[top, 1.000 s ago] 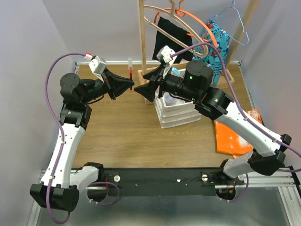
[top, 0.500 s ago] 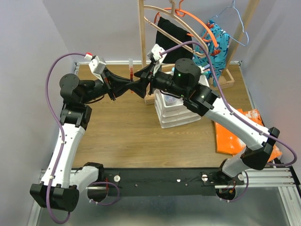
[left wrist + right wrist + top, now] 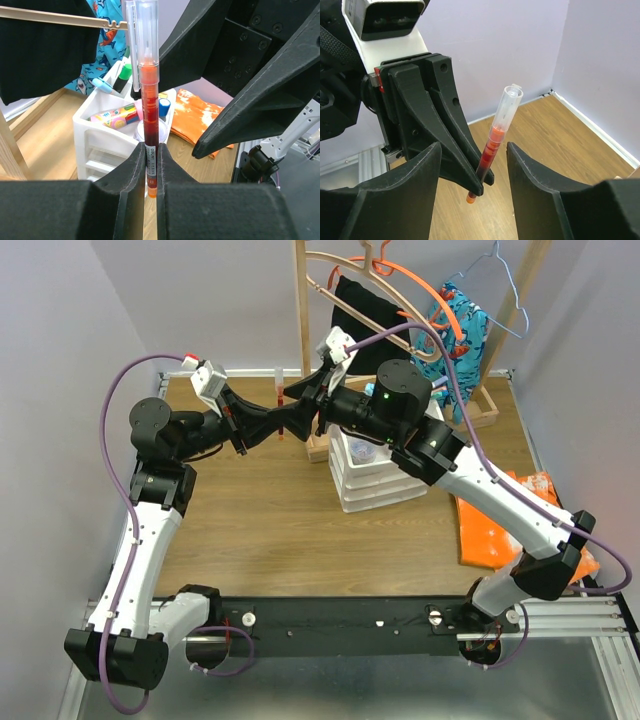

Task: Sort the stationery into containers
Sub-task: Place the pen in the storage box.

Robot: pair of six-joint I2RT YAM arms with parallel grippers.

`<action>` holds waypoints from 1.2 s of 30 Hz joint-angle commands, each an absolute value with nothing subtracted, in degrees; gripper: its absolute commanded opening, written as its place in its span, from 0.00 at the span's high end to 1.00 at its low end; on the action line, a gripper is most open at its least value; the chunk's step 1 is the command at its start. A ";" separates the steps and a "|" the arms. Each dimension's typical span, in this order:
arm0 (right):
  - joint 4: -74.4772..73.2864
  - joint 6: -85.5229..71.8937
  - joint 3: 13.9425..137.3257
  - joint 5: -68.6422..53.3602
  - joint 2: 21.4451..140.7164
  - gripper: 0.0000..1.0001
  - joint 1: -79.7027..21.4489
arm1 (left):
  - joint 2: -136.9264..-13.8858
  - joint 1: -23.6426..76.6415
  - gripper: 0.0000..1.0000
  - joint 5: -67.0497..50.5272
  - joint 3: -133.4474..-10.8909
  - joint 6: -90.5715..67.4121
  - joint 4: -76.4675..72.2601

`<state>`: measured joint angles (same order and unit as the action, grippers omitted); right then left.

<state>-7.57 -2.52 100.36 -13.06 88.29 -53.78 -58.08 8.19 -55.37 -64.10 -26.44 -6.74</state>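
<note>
A red pen (image 3: pixel 149 100) with a clear cap stands upright, and my left gripper (image 3: pixel 150 150) is shut on its lower end. My right gripper (image 3: pixel 473 150) is open, one finger on each side of the pen (image 3: pixel 492 145) without touching it. From above, both grippers meet at the pen (image 3: pixel 279 380) over the back of the table, left of the white drawer organiser (image 3: pixel 375 485). Its top tray (image 3: pixel 95 112) holds a pink-capped bottle (image 3: pixel 117 116), a blue-capped bottle (image 3: pixel 164 107), a green-capped marker (image 3: pixel 122 77) and a light-blue bar (image 3: pixel 102 85).
A wooden hanger rack (image 3: pixel 305 330) with a black cloth and a blue patterned garment (image 3: pixel 462 330) stands right behind the grippers. An orange cloth (image 3: pixel 490 530) lies on the table to the right of the organiser.
My right gripper has moved a little left from just right of the pen and now straddles the pen, its jaws somewhat narrower. The left arm and the pen have stayed still.
</note>
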 commanded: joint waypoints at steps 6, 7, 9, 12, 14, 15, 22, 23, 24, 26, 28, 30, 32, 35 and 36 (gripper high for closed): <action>-1.32 -2.55 98.35 -10.72 88.50 0.47 -53.53 | -58.36 7.82 1.00 -57.13 -65.30 -27.24 -7.91; -1.14 -2.46 98.61 -10.64 88.68 0.48 -53.53 | -58.36 7.82 1.00 -57.30 -65.48 -27.25 -7.91; -1.05 -2.20 99.05 -10.37 89.03 0.48 -53.44 | -58.36 7.82 1.00 -57.30 -65.57 -27.16 -7.91; -0.88 -1.85 99.58 -9.41 89.38 0.49 -53.53 | -58.36 7.82 1.00 -57.30 -65.30 -27.33 -8.00; -0.97 -1.84 99.49 -9.75 89.56 0.51 -53.44 | -58.18 7.82 1.00 -57.22 -65.13 -27.42 -8.17; -1.05 -1.93 99.41 -9.93 89.56 0.53 -53.52 | -58.10 7.82 1.00 -57.22 -65.13 -27.33 -8.17; -1.05 -1.58 98.44 -9.06 89.82 0.71 -53.53 | -58.10 7.82 1.00 -57.39 -65.48 -27.25 -7.82; -0.97 -1.50 98.35 -8.97 89.82 0.72 -53.53 | -58.27 7.82 1.00 -57.31 -65.48 -27.25 -7.82; -0.88 -1.32 98.26 -9.05 89.82 0.73 -53.53 | -58.36 7.82 1.00 -57.39 -65.57 -27.25 -7.82; -0.79 -1.06 98.00 -9.14 89.91 0.75 -53.53 | -58.36 7.82 1.00 -57.48 -65.48 -27.51 -8.17; -0.79 -0.88 97.74 -8.79 90.00 0.75 -53.53 | -58.53 7.91 1.00 -57.48 -65.57 -27.60 -8.35; -0.97 -0.53 97.56 -8.79 90.00 0.76 -53.44 | -58.62 7.91 1.00 -57.39 -65.65 -27.69 -8.44; -0.97 -0.44 97.47 -9.14 90.09 0.90 -53.53 | -58.54 7.91 1.00 -57.39 -65.66 -27.69 -8.44; -0.70 -0.53 96.95 -9.49 89.83 0.99 -53.53 | -58.54 7.91 0.99 -56.78 -65.48 -27.86 -8.26; -0.70 -0.44 96.94 -9.58 89.56 0.99 -53.53 | -58.45 7.91 0.98 -56.60 -65.30 -27.77 -8.17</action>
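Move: The red pen stands upright in the left fingers, gripped low, its middle about 3 cm above that hand's point. From the right hand, whose open fingers already reach to either side of it, the pen is some 2 cm ahead and 1 cm left, level. The storage box's middle is roughly 16 cm ahead and 21 cm right of the right hand, about 35 cm below; the rack's left foot is about 26 cm ahead, 4 cm right and 42 cm below. The pen, kept upright and nearly motionless in the left hand's grip, is taken hold of by the right hand: it eases forward about 1.5 cm, turning barely, while its fingers close from over half open to nearly shut and pinch the barrel just below the clear cap, above the left fingers. ##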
